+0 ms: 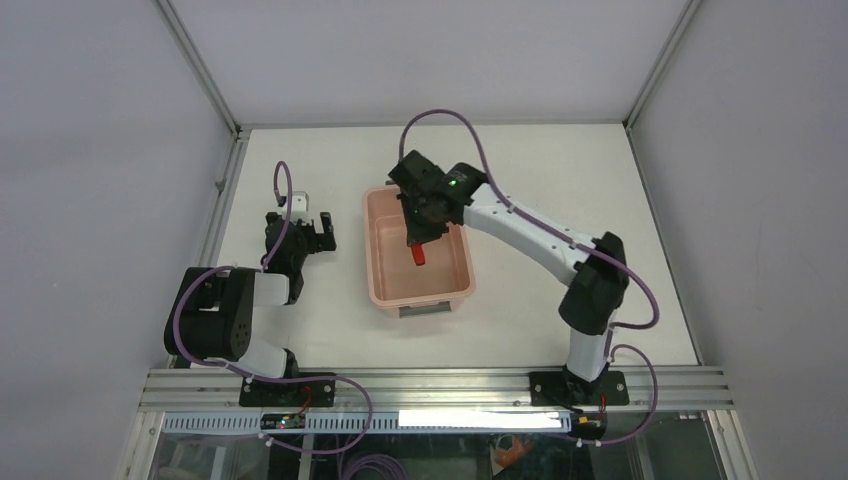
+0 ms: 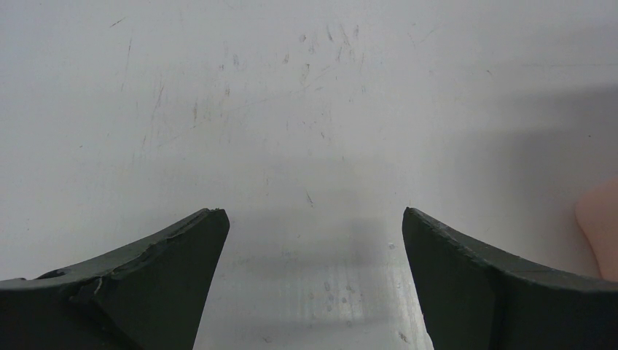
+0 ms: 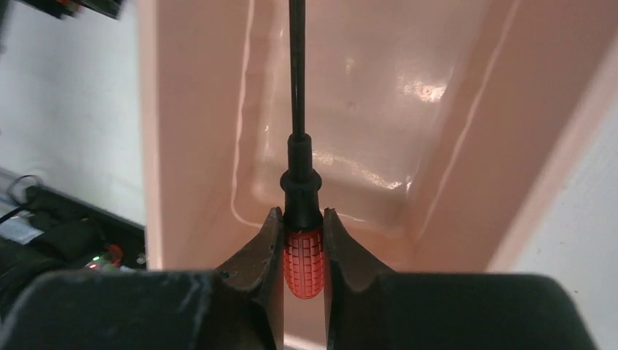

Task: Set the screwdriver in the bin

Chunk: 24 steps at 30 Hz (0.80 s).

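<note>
The pale pink bin (image 1: 386, 290) stands mid-table, a grey handle tab at its near end. My right gripper (image 1: 421, 243) hangs over the bin's inside, shut on the screwdriver (image 1: 420, 256). In the right wrist view the fingers (image 3: 266, 251) clamp its red gridded handle (image 3: 303, 262), and the thin dark shaft (image 3: 296, 65) points away over the bin floor (image 3: 379, 109). My left gripper (image 1: 312, 232) is open and empty above bare table, left of the bin; in its wrist view the gripper (image 2: 313, 215) shows two spread fingers.
A small white part of the left arm's wrist shows just beyond the left gripper. The bin's corner (image 2: 601, 226) shows at the right edge of the left wrist view. Metal frame rails run along the table's left and near edges.
</note>
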Motion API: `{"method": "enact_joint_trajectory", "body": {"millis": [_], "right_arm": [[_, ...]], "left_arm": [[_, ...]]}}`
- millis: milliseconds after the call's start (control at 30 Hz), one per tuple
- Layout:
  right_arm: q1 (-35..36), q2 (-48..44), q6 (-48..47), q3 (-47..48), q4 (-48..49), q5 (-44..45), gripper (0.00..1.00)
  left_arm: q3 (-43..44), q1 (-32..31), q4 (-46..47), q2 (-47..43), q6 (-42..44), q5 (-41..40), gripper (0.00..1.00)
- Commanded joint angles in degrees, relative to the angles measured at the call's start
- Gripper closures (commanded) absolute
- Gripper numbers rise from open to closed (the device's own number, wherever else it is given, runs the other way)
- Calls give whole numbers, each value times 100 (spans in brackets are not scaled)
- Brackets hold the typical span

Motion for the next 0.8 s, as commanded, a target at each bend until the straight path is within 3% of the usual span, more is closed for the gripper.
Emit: {"method": "enact_joint_trajectory", "body": {"millis": [0,300,400,567,767], "right_arm": [[294,554,261,-292,509,457,100],[524,1129,600,-1400,1336,744,100],[526,1211,670,-1639,1527,848,92],[536,1187,728,-1786,1627,1069,69],[542,865,653,-1630,1512,1317,60]], "left_arm": [[137,-49,382,-2,-111,-16,1],[137,-56,391,7,-111,-7,1],[136,-49,387,1,-111,-9,1],[137,-55,388,3,-111,-11,1],[137,-49,393,7,-111,-17,1]]}}
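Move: The right hand already holds the screwdriver by its handle above the bin: the bin's middle is about 3 cm ahead, level sideways, and some 15 cm below. The screwdriver's middle is roughly 4 cm ahead of this hand and 1 cm left, at about its height; the bin's near handle is some 11 cm back, 1 cm right and 10 cm down. From the idle left hand, the bin's middle lies about 28 cm right, 9 cm back and 2 cm up. Straight down for the most part, the right hand quickly lowers the held screwdriver about 17 cm into the bin, easing off near the floor. On the way it tilts some 15 degrees so that the fingers lose their leftward slant and point more nearly straight down. Once low, the fingers part around the handle and let go. ##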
